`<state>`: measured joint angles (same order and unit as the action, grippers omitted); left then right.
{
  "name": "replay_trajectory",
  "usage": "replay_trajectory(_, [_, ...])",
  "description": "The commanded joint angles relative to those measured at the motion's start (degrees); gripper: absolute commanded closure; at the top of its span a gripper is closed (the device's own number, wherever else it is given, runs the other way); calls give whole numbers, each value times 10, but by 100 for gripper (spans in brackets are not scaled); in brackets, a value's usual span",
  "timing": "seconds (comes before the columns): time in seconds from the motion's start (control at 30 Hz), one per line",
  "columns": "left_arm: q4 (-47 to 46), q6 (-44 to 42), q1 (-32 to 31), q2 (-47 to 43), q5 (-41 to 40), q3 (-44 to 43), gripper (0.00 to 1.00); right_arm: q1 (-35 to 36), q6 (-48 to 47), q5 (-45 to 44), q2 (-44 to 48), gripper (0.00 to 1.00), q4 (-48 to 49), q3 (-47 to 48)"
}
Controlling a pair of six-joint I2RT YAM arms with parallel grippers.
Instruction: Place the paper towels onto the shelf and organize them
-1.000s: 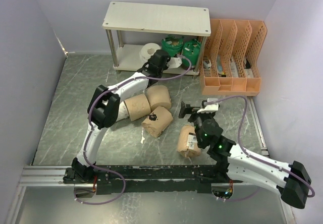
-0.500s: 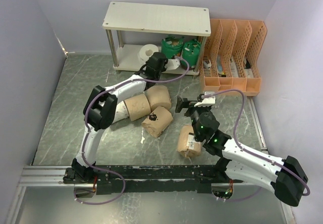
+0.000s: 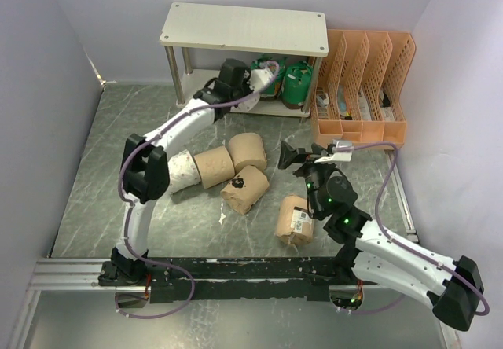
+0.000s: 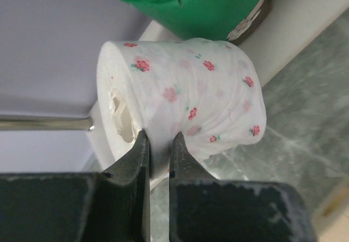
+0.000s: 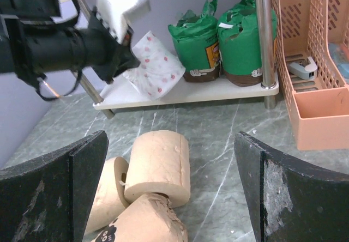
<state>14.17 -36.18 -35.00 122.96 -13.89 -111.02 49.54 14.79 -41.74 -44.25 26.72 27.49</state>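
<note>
My left gripper (image 4: pixel 158 144) is shut on the edge of a white paper towel roll with red flowers (image 4: pixel 185 100), holding it tilted at the front of the shelf's lower board (image 5: pixel 207 89). Two green-wrapped rolls (image 5: pixel 196 48) (image 5: pixel 242 43) stand on that board to its right. The shelf's top board (image 3: pixel 244 28) is bare. Two bare tan rolls (image 3: pixel 247 151) (image 3: pixel 214 166) and two paper-wrapped ones (image 3: pixel 245 189) (image 3: pixel 295 219) lie on the table. My right gripper (image 3: pixel 302 158) hovers open above the table, facing the shelf, with a tan roll (image 5: pixel 161 165) below it.
An orange perforated file organizer (image 3: pixel 361 90) stands right of the shelf, against its right legs. A pale roll (image 3: pixel 183 170) lies partly behind the left arm's elbow. Side walls close in the grey marbled table (image 3: pixel 102 168).
The left gripper moved up a little at the lower board with the flowered roll in it. The right gripper drifted slightly right and stayed open.
</note>
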Motion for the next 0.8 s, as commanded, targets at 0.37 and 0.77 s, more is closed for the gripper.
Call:
replay_trajectory(0.37, [332,159,130,-83,615,-74,93,-4,8,-2,37,0,1,-39])
replay_trajectory(0.77, [668,-213,153,-158,831,-18,93,-3,-21,175,-137,0,22,57])
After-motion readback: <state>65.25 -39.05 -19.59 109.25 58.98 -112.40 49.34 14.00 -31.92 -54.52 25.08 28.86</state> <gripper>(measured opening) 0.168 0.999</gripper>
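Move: From the left gripper, which already holds the flowered paper towel, the open right gripper is about 26 cm back, 14 cm right and 7 cm higher. A green pack stands about 6 cm ahead and 10 cm right; the upright brown roll is 16 cm back, 3 cm right, 13 cm lower. From the right gripper, the flowered roll is some 30 cm ahead, 10 cm left and 10 cm lower, the upright brown roll 10 cm ahead and 11 cm left. Keep the left fingers shut on the flowered roll and draw it back from the shelf about 20 cm, over the brown rolls towards the right gripper, rising roughly 5 cm and swinging the fingers clockwise to point right and slightly down. Hold the right gripper wide open, nearly still at first, then ease it down and left about 5 cm each, towards the roll. ##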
